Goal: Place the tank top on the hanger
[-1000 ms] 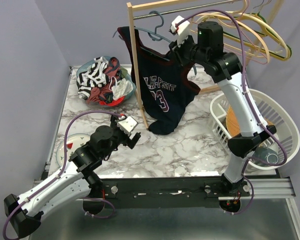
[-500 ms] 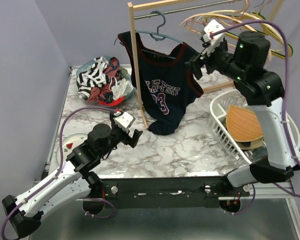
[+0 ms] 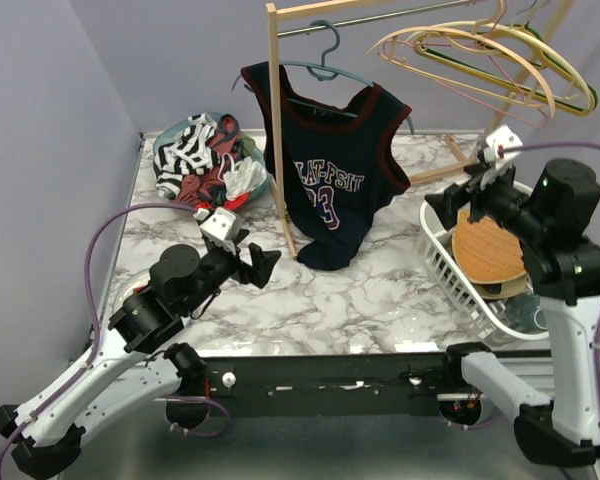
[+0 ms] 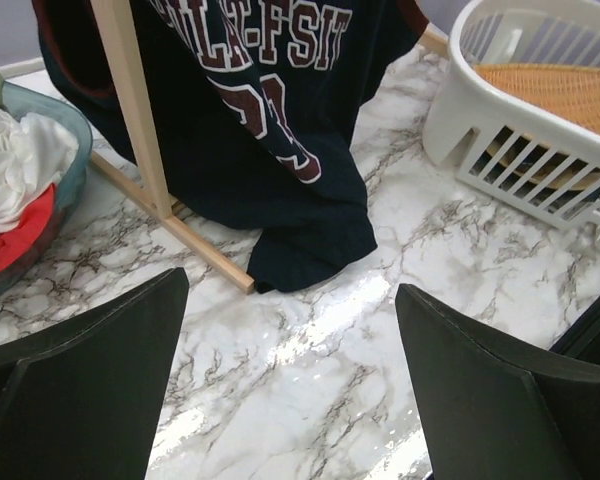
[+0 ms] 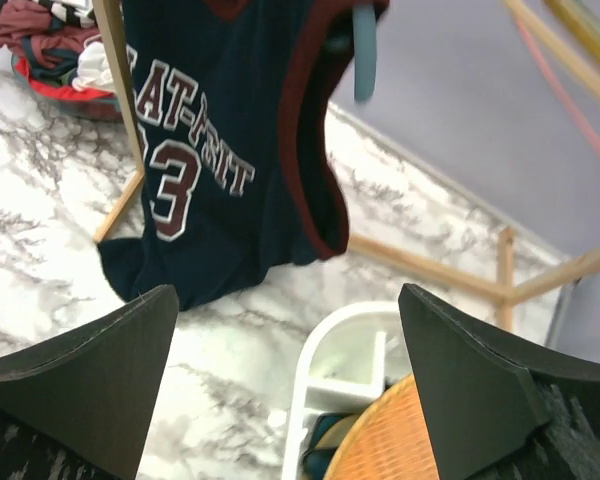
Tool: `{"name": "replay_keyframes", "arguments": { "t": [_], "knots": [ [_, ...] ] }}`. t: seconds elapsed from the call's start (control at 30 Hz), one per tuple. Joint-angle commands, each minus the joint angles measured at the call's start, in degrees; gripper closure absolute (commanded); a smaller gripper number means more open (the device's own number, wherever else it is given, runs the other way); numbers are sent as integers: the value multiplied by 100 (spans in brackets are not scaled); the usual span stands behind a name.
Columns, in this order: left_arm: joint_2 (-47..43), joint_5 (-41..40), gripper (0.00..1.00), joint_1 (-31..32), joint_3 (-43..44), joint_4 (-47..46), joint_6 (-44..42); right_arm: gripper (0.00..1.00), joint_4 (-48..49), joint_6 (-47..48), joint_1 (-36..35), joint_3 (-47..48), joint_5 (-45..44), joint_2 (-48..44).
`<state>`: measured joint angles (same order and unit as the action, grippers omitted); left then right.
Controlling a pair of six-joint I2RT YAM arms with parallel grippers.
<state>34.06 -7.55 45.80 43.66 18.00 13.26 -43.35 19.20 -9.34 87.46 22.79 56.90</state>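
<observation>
The navy tank top (image 3: 330, 180) with maroon trim hangs on the grey-blue hanger (image 3: 325, 52), whose hook sits over the rack's rail. Its hem bunches on the marble. The jersey also shows in the left wrist view (image 4: 270, 150) and the right wrist view (image 5: 230, 130), where one hanger end (image 5: 365, 55) pokes out of the armhole. My right gripper (image 3: 442, 207) (image 5: 287, 295) is open and holds nothing, over the basket's rim, apart from the jersey. My left gripper (image 3: 263, 262) (image 4: 290, 290) is open above the bare marble, short of the hem.
A wooden rack post (image 3: 278, 130) stands in front of the jersey, its foot bar on the table. A bowl of mixed clothes (image 3: 205, 160) sits back left. A white basket (image 3: 440, 250) holding a wicker piece (image 3: 490, 250) is at the right. Beige hangers (image 3: 480, 50) hang top right.
My right gripper opened, let go at the jersey's shoulder and drew back down and right over the basket. The jersey now hangs by itself. My left arm rose slightly.
</observation>
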Motion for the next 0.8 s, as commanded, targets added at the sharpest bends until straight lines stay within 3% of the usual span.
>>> {"name": "replay_keyframes", "arguments": {
  "t": [0.0, 0.17, 0.4, 0.77],
  "knots": [
    [-67, -580, 1, -27, 441, 476, 336, 0, 301, -469, 757, -1300, 964, -1048],
    [-5, -879, 1, -36, 740, 801, 283, 0, 485, -645, 1154, -2669, 1342, -1840],
    [-75, -897, 1, -45, 670, 872, 607, 0, 828, -777, 1391, -3804, 1913, -2613],
    [91, -1556, 1, -36, 1048, 1215, 1144, 0, 1320, -1085, 1409, -4290, 2362, -3071]
  ]
}}
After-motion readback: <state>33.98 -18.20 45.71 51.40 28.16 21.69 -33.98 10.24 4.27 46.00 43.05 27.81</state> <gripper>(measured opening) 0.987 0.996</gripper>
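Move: The tank top already hangs from the rail on its hanger. Its middle is about 17 cm ahead of my right hand, 21 cm to the left and some 20 cm lower. The spare hangers are about 20 cm ahead, 6 cm right and slightly above that hand; the laundry basket is roughly level with it, 18 cm right and 32 cm below. From my left hand, the tank top lies about 22 cm ahead, 15 cm right and 6 cm lower. I leave the hung tank top alone and sink my empty right hand some 15 cm while drawing it back about 7 cm, away from the rail and down towards the laundry basket's left rim, easing to a stop with its left side rolled up a little. My left hand drifts a few centimetres left and up, turning slightly counter-clockwise. All fingers stay wide open and touch nothing. ##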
